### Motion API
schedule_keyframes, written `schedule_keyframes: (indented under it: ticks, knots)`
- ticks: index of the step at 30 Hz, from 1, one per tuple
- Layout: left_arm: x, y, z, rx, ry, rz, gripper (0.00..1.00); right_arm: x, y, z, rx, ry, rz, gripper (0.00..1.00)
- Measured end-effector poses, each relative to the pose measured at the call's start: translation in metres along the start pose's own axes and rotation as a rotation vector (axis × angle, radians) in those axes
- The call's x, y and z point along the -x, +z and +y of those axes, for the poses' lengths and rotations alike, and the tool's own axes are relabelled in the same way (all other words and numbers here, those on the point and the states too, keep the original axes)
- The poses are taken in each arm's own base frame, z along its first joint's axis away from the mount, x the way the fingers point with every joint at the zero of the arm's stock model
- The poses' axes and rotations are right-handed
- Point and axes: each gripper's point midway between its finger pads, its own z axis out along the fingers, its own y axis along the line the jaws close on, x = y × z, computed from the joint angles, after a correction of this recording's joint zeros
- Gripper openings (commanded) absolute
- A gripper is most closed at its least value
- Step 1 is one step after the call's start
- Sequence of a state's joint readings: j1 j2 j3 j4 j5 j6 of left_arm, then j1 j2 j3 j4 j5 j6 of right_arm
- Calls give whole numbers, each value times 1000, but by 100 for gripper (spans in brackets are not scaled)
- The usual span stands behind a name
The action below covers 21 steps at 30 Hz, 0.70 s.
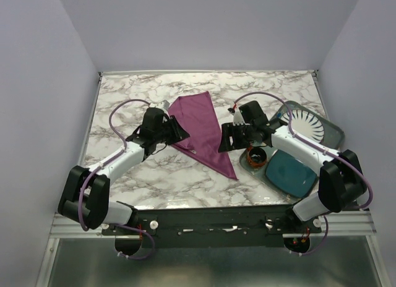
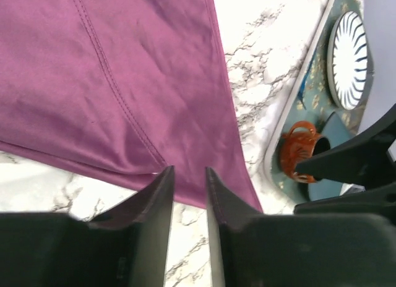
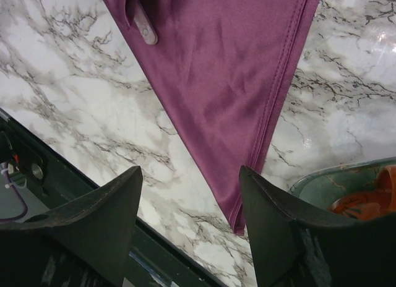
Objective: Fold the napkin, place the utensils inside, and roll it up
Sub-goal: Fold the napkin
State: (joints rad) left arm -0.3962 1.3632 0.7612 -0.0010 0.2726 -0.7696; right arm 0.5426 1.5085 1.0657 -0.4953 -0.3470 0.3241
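Observation:
The plum-purple napkin lies flat on the marble table, folded into a long triangle whose tip points toward the near edge. A pale silver knife end sticks out from under the napkin's fold at its left corner; the rest of the utensils is hidden. My left gripper hovers above the cloth's left edge. In the left wrist view its jaws stand slightly apart with only marble and the napkin's hem between them. My right gripper hangs wide open above the napkin's near tip, holding nothing.
A green tray at the right holds a white ribbed plate, an orange-rimmed dark cup and a teal-blue mat. The cup stands close beside the right gripper. The table's near edge runs just below the napkin tip.

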Motion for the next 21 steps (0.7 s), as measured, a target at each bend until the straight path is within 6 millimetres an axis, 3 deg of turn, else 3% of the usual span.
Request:
schedule_keyframes:
  ticks: [5,12,21]
  knots:
    - [-1,11,3,7,-20,30,15,-4,0,-2,-3,9,5,72]
    - [-31,46,27,31,-80,147,12,-1,-4,-1,0,17,-9,73]
    - [-53,44,42,37,-107,175,12,-1,-4,-3,2,22,-8,73]
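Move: The pointed corner of the napkin's folded flap lies about 9 cm below the left hand, 1 cm back and 2 cm to its right. The knife handle's end pokes out there, 1 cm back and 3 cm right. The mug stands roughly 25 cm to the left hand's right and 4 cm back. From the right hand, the flap corner is some 13 cm left, 5 cm ahead and 8 cm lower. Left hand drops about 8 cm onto the flap's corner, fingers closing most of the way and tipping down 10 degrees. ##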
